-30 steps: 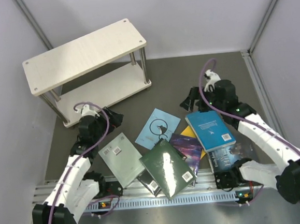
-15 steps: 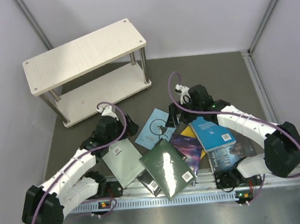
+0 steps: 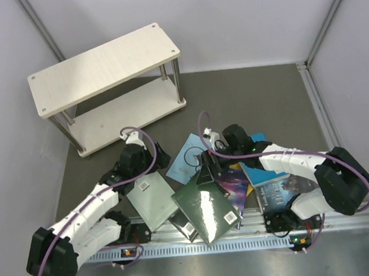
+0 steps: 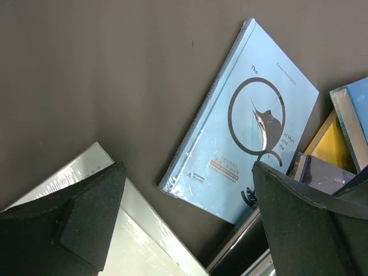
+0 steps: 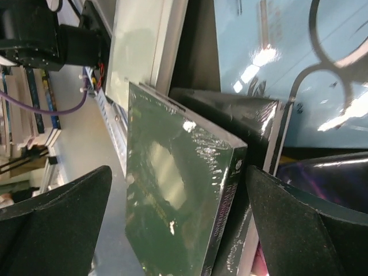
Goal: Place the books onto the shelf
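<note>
The books lie in a loose pile near the front: a dark green one (image 3: 206, 208) on top, grey-green (image 3: 150, 201) to its left, light blue with a black swirl (image 3: 183, 160) behind, then purple (image 3: 237, 186), bright blue (image 3: 265, 175) and dark blue (image 3: 278, 196). My left gripper (image 3: 156, 162) hangs open over the grey-green book's (image 4: 135, 247) far corner, beside the light blue book (image 4: 253, 132). My right gripper (image 3: 207, 169) is open, its fingers straddling the dark green book's (image 5: 172, 213) far corner without touching it. The pale wood shelf (image 3: 102, 71) stands at the back left with nothing on it.
A yellow book (image 4: 330, 144) peeks out under the pile, and a black book (image 5: 241, 121) lies under the dark green one. Grey walls close in on both sides. A metal rail (image 3: 180, 247) runs along the near edge.
My right arm swung left from the bright blue book to the dark green book's far corner. My left arm reached right to the grey-green book's corner, then nearly stopped.
</note>
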`<state>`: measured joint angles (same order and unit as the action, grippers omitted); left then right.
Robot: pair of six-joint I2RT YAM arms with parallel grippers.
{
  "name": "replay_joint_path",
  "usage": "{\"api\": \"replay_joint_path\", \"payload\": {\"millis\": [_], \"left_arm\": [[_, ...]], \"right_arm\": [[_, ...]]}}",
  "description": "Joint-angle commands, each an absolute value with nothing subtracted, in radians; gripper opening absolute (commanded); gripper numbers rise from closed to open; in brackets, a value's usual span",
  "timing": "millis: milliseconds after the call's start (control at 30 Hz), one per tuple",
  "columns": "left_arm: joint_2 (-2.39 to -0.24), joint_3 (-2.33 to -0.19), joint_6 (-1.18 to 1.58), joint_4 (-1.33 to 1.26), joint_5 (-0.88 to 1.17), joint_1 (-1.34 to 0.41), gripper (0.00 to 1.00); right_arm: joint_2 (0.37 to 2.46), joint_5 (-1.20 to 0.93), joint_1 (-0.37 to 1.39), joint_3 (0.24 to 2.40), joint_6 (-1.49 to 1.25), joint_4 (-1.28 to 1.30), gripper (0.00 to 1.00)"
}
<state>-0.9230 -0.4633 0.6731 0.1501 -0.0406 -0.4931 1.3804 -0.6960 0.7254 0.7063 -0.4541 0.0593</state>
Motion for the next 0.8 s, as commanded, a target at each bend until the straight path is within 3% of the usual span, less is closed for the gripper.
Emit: {"api": "replay_joint_path", "payload": {"millis": [0, 333, 400, 500, 600, 633, 667, 767], "left_arm": [[-0.91, -0.456, 0.657, 0.13, -0.054, -0.497, 0.96], [-0.862, -0.42, 0.664, 0.141, -0.041, -0.497, 0.95], [-0.853, -0.411, 0.667, 0.143, -0.04, -0.497, 0.94], [-0.844, -0.399, 0.676, 0.141, -0.04, -0.497, 0.94], [-0.835, -0.39, 0.68, 0.143, -0.038, -0.497, 0.93], [-0.833, -0.388, 0.683, 0.144, -0.037, -0.499, 0.93], [-0.828, -0.387, 0.683, 0.147, -0.037, -0.499, 0.93], [-0.813, -0.387, 0.681, 0.153, -0.029, -0.499, 0.93]], "right_arm": [[1.391, -0.738, 0.756, 0.675, -0.489, -0.063, 1.0], [1.447, -0.752, 0.776, 0.627, -0.52, -0.156, 1.0], [1.459, -0.762, 0.784, 0.611, -0.54, -0.204, 0.93], [1.479, -0.784, 0.792, 0.591, -0.563, -0.262, 0.67], [1.494, -0.785, 0.793, 0.583, -0.571, -0.281, 0.27], [1.494, -0.781, 0.793, 0.581, -0.569, -0.276, 0.08], [1.491, -0.778, 0.793, 0.58, -0.565, -0.273, 0.02], [1.462, -0.753, 0.792, 0.587, -0.555, -0.247, 0.0]]}}
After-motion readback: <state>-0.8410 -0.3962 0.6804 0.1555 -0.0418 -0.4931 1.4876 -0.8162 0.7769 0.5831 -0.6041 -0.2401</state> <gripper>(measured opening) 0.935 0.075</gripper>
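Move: The green book's middle lies about 13 cm back of the right hand, 2 cm to its left and some 5 cm below; its far corner, where the spine begins, is almost under the fingers. From the same hand the light blue book is about 5 cm ahead and 4 cm left, and the purple book some 9 cm back and 9 cm right. From the left hand the green book lies about 18 cm back and 12 cm right. Sinking some 3 cm while drawing back about as far and edging slightly left, the right hand brings its wide-open fingers down around the spine of the green book near its far end. Its fingers close almost fully and pinch the spine, then it rises slightly, still drawing back; the wrist turns by about 10 degrees. ##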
